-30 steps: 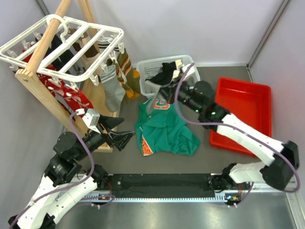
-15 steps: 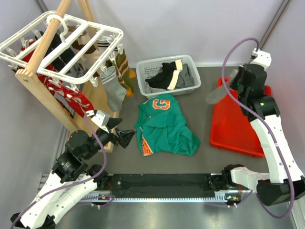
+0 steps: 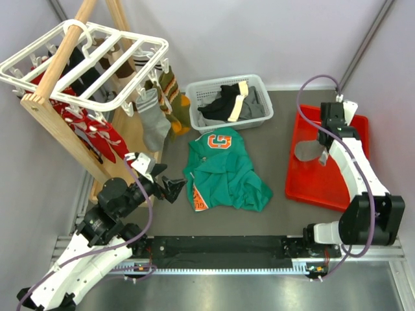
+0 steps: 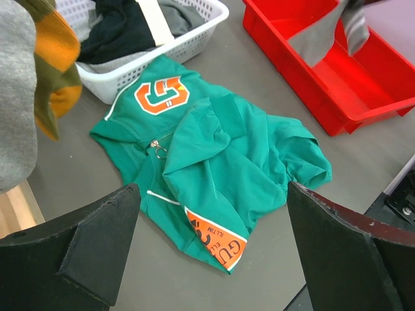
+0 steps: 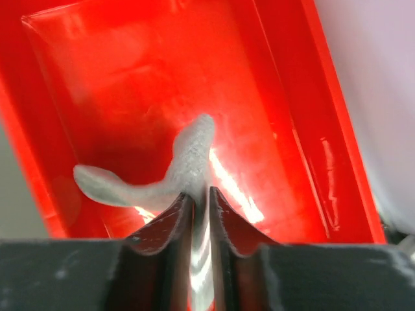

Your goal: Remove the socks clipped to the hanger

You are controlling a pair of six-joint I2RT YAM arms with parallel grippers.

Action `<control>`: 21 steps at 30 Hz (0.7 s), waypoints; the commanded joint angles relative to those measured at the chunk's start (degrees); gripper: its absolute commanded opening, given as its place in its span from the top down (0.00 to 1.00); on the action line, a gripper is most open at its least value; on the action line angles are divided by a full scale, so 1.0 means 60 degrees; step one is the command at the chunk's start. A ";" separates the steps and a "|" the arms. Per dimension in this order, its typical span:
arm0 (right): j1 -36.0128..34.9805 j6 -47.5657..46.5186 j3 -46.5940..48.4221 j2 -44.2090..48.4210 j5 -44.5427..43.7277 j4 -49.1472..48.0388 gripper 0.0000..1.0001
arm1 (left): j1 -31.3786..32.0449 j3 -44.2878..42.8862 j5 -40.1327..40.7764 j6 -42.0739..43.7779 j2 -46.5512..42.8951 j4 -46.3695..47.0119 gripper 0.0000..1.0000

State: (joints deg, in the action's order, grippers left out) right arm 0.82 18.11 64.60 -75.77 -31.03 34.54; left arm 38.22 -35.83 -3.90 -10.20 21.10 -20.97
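Note:
The white slatted hanger [image 3: 97,58] hangs at the back left on the wooden rack. Clipped to it are a grey sock [image 3: 154,123], a green-brown-orange striped sock [image 3: 174,97] and red patterned socks [image 3: 104,136]. My left gripper [image 3: 170,181] stands wide open low beside the rack, its jaws holding nothing [image 4: 211,194]. My right gripper [image 3: 322,154] hangs over the red tray [image 3: 350,129], shut on a loose grey sock [image 5: 188,155] that dangles from between the narrow jaws [image 5: 201,194] into the tray. The same sock [image 4: 318,42] shows in the left wrist view.
A big green shirt with orange print [image 3: 227,172] lies on the table between the arms. A white basket [image 3: 194,91] with bunched black and cream garments stands behind it. The pale wooden rack [image 3: 65,129] fills the left side. Grey walls close the back and sides.
My right arm swung from the basket to the red tray with the grey sock and lowered it inside. The left gripper crept slightly right, still open.

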 commanded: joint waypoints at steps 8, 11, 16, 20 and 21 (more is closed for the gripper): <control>-0.0955 -0.0014 0.2036 -0.0308 0.0817 0.0881 0.46 | 0.0017 0.0200 0.0152 0.0176 -0.0075 0.0521 0.01; -0.1994 -0.0569 0.1832 0.0117 0.3128 -0.1020 0.40 | 0.0017 0.0230 0.0050 0.0220 -0.0177 0.0566 0.01; -0.3706 -0.0602 0.0968 0.0265 0.7709 -0.4900 0.40 | 0.0017 0.0245 -0.0184 0.0264 -0.0206 0.0624 0.01; -0.5188 -0.1011 0.1492 -0.0654 0.8290 -0.7232 0.38 | 0.0017 0.0230 -0.0199 0.0293 -0.0323 0.0624 0.01; -0.5422 -0.0939 0.1987 -0.0963 0.8639 -0.7454 0.38 | 0.0017 0.0216 -0.0199 0.0337 -0.0367 0.0624 0.01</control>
State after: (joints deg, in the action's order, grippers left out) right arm -25.36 14.50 71.16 -76.82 7.79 7.75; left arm 38.22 -34.92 -4.21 -9.28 20.40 -20.53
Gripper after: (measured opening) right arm 0.616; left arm 0.987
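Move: I'm holding the grey sock with my right hand over the red bin, whose middle lies nearly under my fingers: 2 cm out, 2 cm to the left and roughly 15 cm below. The grey sock still on the hanger is some 60 cm left, about level ahead and 12 cm higher. The green jacket lies 40 cm left and 18 cm below; the white basket is about 38 cm left, 24 cm farther out and 15 cm lower. From my left hand the bin is about 58 cm right, 22 cm ahead and 22 cm below. I dip my right hand about 2 cm into the bin area while my fingers, barely parted, open to a little over half and let go of the grey sock. Then I swing empty-handed about 30 cm left, back towards the hanger, rising some 14 cm from the low point and turning the hand roughly 60 degrees counter-clockwise as the fingertips lift. ##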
